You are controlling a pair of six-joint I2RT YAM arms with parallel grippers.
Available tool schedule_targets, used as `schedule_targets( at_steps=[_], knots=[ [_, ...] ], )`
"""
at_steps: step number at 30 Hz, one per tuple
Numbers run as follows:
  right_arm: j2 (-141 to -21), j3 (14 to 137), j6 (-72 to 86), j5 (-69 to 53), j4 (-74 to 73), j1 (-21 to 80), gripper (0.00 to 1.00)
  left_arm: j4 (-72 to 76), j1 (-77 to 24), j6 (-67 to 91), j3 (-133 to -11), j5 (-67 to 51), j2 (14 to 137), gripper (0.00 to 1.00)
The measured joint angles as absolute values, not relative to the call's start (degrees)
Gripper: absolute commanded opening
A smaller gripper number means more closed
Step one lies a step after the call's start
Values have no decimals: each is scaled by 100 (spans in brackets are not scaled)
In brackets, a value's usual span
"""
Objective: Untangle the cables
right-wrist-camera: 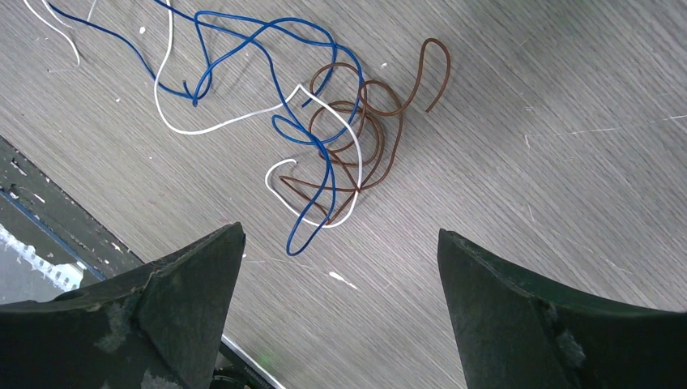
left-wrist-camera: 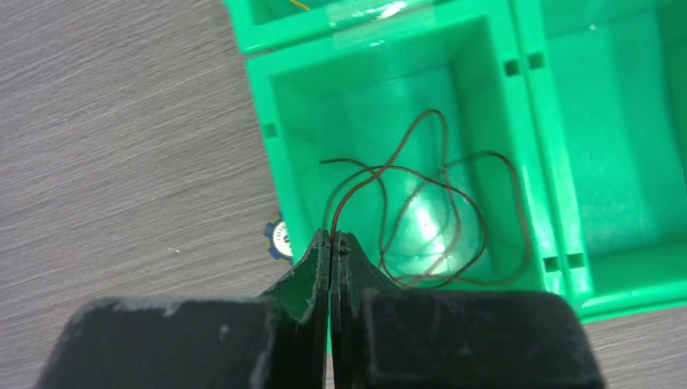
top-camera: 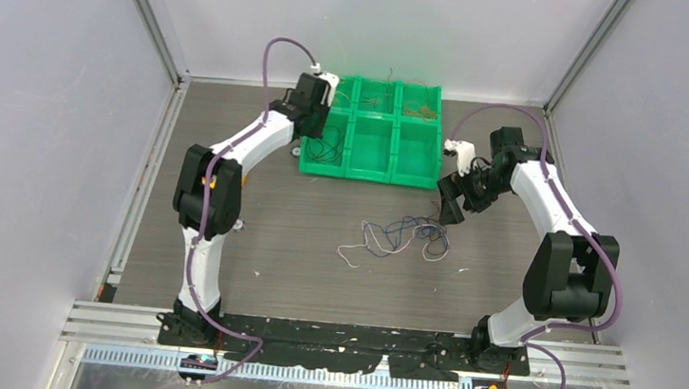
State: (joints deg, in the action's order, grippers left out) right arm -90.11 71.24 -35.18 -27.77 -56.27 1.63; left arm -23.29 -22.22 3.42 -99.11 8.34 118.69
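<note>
My left gripper [left-wrist-camera: 333, 236] is shut on the end of a thin brown cable [left-wrist-camera: 454, 194]. The rest of that cable lies in loose loops inside the near left compartment of the green bin [left-wrist-camera: 283, 162]. In the top view the left gripper [top-camera: 316, 133] hangs over that corner of the bin [top-camera: 369, 176]. A tangle of cables [top-camera: 399, 236] lies on the table: a blue one [right-wrist-camera: 243, 32], a white one [right-wrist-camera: 202, 128] and a brown one [right-wrist-camera: 381, 121], looped through each other. My right gripper [right-wrist-camera: 340, 235] is open above the tangle's edge, holding nothing; the top view places the right gripper [top-camera: 449, 205] beside the tangle's right end.
The green bin has several compartments, and thin wires show in the back ones [top-camera: 389, 92]. A small blue-and-white round disc [left-wrist-camera: 279, 241] lies on the table against the bin's left wall. Grey walls close in the table on three sides.
</note>
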Motion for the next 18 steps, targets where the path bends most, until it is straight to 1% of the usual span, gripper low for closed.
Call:
schedule_targets(
  at_steps=[4, 5, 6, 9, 12, 15, 18],
  knots=[
    [-9054, 7124, -3524, -2794, -5631, 141, 95, -2445, -2547, 217, -10027, 1188, 12005, 1],
    [-9054, 7124, -3527, -2808, -5634, 137, 95, -2493, -2615, 204, -10132, 1247, 12101, 8],
    [-9054, 7124, -3527, -2818, -5636, 137, 95, -2530, -2663, 202, -10230, 1273, 12193, 17],
    [-9054, 7124, -3531, -2838, -5651, 137, 95, -2718, -2727, 202, -10617, 1275, 12514, 37],
    [-9054, 7124, -3544, -2867, -5675, 130, 95, -2812, -2659, 235, -10626, 1094, 12525, 59],
    [-9054, 7124, -3546, -2910, -5686, 128, 95, -2814, -2591, 213, -10379, 843, 12202, 75],
    [-9054, 7122, -3535, -2923, -5677, 128, 96, -2840, -2539, 191, -10020, 561, 11528, 93]
  ],
)
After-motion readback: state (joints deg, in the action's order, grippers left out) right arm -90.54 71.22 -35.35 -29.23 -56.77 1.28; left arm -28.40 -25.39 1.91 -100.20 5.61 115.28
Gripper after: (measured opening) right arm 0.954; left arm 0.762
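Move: Ahead of the left hand by about 3 cm, 3 cm to its right and some 9 cm below is the middle of the green organizer's front-left compartment, where the held brown cable already mostly lies. The front-middle compartment is about 10 cm right of that, the yellow-cable compartment 13 cm beyond it. A small disc lies 5 cm left and 3 cm ahead of the hand, on the table. From the right hand the front-left compartment is about 23 cm ahead, 28 cm left. Carrying the last pinched end of the brown cable, the left hand shifts about 4 cm to the right over the front-left compartment while sinking some 2 cm. There the fingers start to open, reaching about three-quarters, and let go of the cable; still opening, the hand turns upward, rising nearly 5 cm and drawing back about 2.5 cm. ##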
